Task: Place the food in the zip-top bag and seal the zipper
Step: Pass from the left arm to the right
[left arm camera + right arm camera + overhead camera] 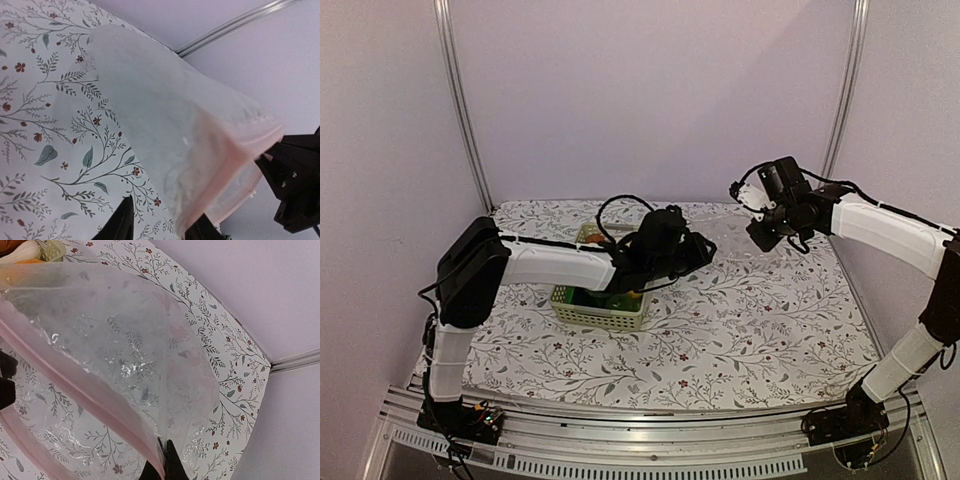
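The zip-top bag [135, 340] hangs stretched above the table between my two grippers; it is clear and crinkly and nothing shows inside it. Its pinkish zipper [75, 385] runs along the gaping mouth. My right gripper [164, 447] is shut on the bag's edge at one end of the mouth. My left gripper [160, 212] stands open, and the bag's pink rim [235, 165] drapes down beside its right finger [202, 231]. The food [616, 298], green and yellow pieces, lies in the pale green basket [582, 312] below my left gripper [698, 250]. My right gripper [766, 232] hovers at the back right.
The floral tablecloth [760, 320] covers the table. Pale walls and metal frame posts [465, 110] close in the back and sides. A basket corner [54, 247] with a white stem [22, 252] shows at the right wrist view's top left.
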Robot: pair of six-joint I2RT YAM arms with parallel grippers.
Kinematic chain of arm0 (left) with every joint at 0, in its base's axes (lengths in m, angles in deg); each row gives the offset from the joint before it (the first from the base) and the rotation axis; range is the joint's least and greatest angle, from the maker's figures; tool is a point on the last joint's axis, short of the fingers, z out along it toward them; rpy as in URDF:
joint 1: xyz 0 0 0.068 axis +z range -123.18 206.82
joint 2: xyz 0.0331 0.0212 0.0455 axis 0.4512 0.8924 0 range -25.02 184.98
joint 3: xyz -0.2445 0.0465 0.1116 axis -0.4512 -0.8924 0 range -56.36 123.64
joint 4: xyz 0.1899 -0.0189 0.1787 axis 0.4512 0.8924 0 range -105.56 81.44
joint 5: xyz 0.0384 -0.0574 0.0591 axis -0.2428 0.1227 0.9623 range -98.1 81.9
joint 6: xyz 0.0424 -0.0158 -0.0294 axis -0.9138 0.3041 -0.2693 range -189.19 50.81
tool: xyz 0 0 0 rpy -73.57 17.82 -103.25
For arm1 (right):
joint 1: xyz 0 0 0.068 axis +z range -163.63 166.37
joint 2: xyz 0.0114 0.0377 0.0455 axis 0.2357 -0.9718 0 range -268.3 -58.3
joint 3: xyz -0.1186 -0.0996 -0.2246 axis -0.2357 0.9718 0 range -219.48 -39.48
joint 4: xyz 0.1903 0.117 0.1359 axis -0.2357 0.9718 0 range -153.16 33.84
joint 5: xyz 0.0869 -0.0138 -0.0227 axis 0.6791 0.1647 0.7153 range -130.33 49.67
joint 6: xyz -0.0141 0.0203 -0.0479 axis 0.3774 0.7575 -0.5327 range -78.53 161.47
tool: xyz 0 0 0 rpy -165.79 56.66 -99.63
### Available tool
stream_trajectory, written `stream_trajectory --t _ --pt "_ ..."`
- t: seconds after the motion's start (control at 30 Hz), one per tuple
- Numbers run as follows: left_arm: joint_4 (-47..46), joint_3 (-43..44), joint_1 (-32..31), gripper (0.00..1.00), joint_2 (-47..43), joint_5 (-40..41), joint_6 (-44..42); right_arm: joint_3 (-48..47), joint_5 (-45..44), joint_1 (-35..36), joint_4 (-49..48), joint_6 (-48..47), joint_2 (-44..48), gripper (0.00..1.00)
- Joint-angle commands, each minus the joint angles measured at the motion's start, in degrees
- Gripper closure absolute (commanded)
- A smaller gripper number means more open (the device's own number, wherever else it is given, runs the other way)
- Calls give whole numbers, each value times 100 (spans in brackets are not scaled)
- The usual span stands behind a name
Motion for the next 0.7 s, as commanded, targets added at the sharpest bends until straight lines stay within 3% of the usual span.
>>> stream_trajectory --t 0.0,0.1,0.17,0.2,0.33,0.5,0.67 --pt "-126 23 80 55 -356 -181 -1216 -103 24 -147 -149 76 -173 100" --pt "-121 -182 73 44 -697 -255 -1855 -110 81 -310 -295 48 -230 100" --pt "-268 -508 79 27 -991 -406 -2227 -117 136 -384 -363 32 -304 100" --pt "-329 -681 82 24 -1147 -455 -2411 -109 162 -409 -402 23 -329 100" --pt "-26 -1180 136 21 -1760 -216 -2940 -53 237 -513 -500 6 -469 100" --pt "1630 -1328 475 21 -2324 424 -3018 -47 374 -802 -502 23 -618 100" --pt "3053 -1258 1110 24 -2588 258 -3226 14 445 -971 -502 25 -498 100"
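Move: The zip-top bag's pink mouth runs from the right fingers to the already parting left ones. The bag's middle lies about 9 cm ahead of the left hand, 6 cm to its right and slightly below; from the right hand it is roughly 8 cm ahead, 6 cm left and 7 cm lower. The food basket stands some 26 cm left of the left hand, level with it and about 12 cm below. The bag's left rim comes free as the left fingers, already part open, spread wide; that hand backs off about 3 cm while rising, then swings some 11 cm left towards the basket, ending about 9 cm higher with its fingers tipped up and its left side rolled up about 20 degrees. The right hand keeps its pinch and carries the bag about 5 cm forward and right, sinking slightly. ##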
